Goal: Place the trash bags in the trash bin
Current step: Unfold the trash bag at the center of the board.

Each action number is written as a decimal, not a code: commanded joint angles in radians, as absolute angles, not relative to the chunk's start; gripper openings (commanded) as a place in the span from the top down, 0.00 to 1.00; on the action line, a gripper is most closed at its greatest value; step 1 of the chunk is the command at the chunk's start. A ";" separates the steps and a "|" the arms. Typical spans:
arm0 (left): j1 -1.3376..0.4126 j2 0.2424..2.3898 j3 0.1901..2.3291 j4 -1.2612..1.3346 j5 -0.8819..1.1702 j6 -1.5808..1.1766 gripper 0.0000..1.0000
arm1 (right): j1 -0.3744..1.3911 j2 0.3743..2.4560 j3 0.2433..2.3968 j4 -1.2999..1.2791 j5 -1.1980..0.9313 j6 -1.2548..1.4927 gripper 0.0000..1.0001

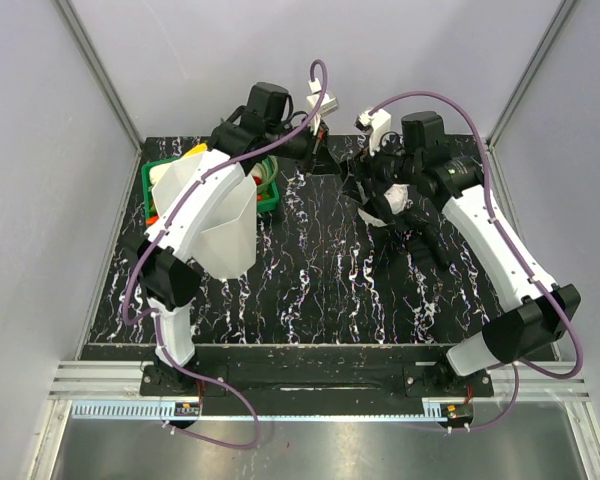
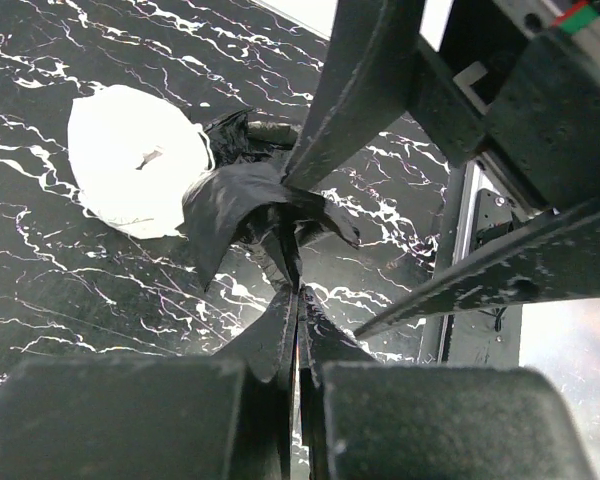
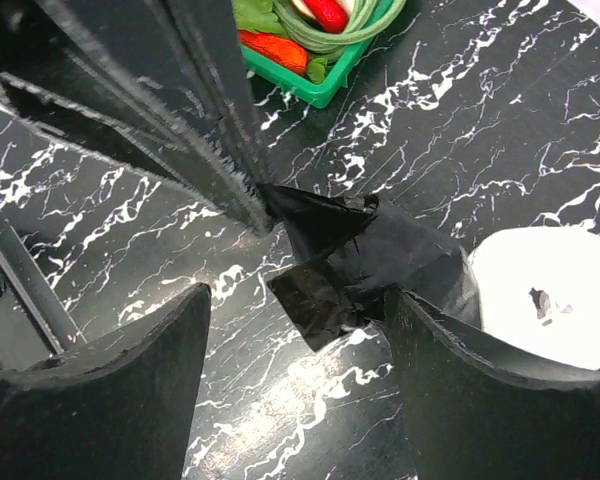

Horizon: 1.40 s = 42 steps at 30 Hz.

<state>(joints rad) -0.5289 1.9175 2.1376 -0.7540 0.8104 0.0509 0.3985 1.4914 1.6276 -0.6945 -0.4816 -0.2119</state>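
The trash bag [image 2: 235,195] is a crumpled piece of black film lifted well above the table, beside a white roll [image 2: 130,160]. My left gripper [image 2: 298,300] is shut on one corner of the trash bag [image 3: 380,250]. My right gripper [image 3: 300,340] is open, its fingers on either side of the bag's loose lower flap without touching it. In the top view the left gripper [image 1: 330,165] and right gripper [image 1: 365,190] meet at the back middle of the table. The white trash bin [image 1: 225,230] stands at the left, under the left arm.
A green basket [image 3: 320,50] of toy vegetables sits at the back left behind the bin [image 1: 265,195]. The white roll [image 1: 395,205] lies under the right wrist. The black marbled table [image 1: 320,290] is walled on three sides.
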 commanded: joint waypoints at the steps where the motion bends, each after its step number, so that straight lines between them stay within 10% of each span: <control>1: -0.537 1.908 2.152 -0.715 0.841 0.037 1.00 | 0.410 1.494 1.615 -0.623 -0.426 -0.219 0.32; 12: -0.538 1.865 2.077 -0.715 0.830 0.084 1.00 | 0.410 1.485 1.597 -0.609 -0.347 -0.238 0.97; 42: -0.440 1.759 2.101 -0.772 0.540 0.167 1.00 | 0.384 1.407 1.821 -0.779 0.119 -0.422 1.00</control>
<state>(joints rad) -0.4648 1.8122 2.0251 -0.7757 0.6029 0.1577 0.3954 1.4036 1.6985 -0.7677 0.0051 -0.3687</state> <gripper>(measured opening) 0.013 0.007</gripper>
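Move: The left gripper already pinches a corner of the black trash bag; the bag's loose flap hangs about 4 cm to its right, 1 cm ahead and 3 cm below. From the open right gripper that flap lies almost between the fingers, some 2 cm ahead, with no sideways offset, and 2 cm below. The white bundle is roughly 9 cm ahead, 10 cm right and 26 cm below; the dark roll stands level, 21 cm right and 28 cm down. Ease the right gripper about 2 cm forward and slightly down, shutting its wide-open fingers on the trash bag's loose flap. Then draw it some 8 cm right, away from the left gripper, rising late and turning clockwise, about 30 degrees overall. Keep the left gripper's pinch, dip it 3 cm, then pull left and a little forward. ##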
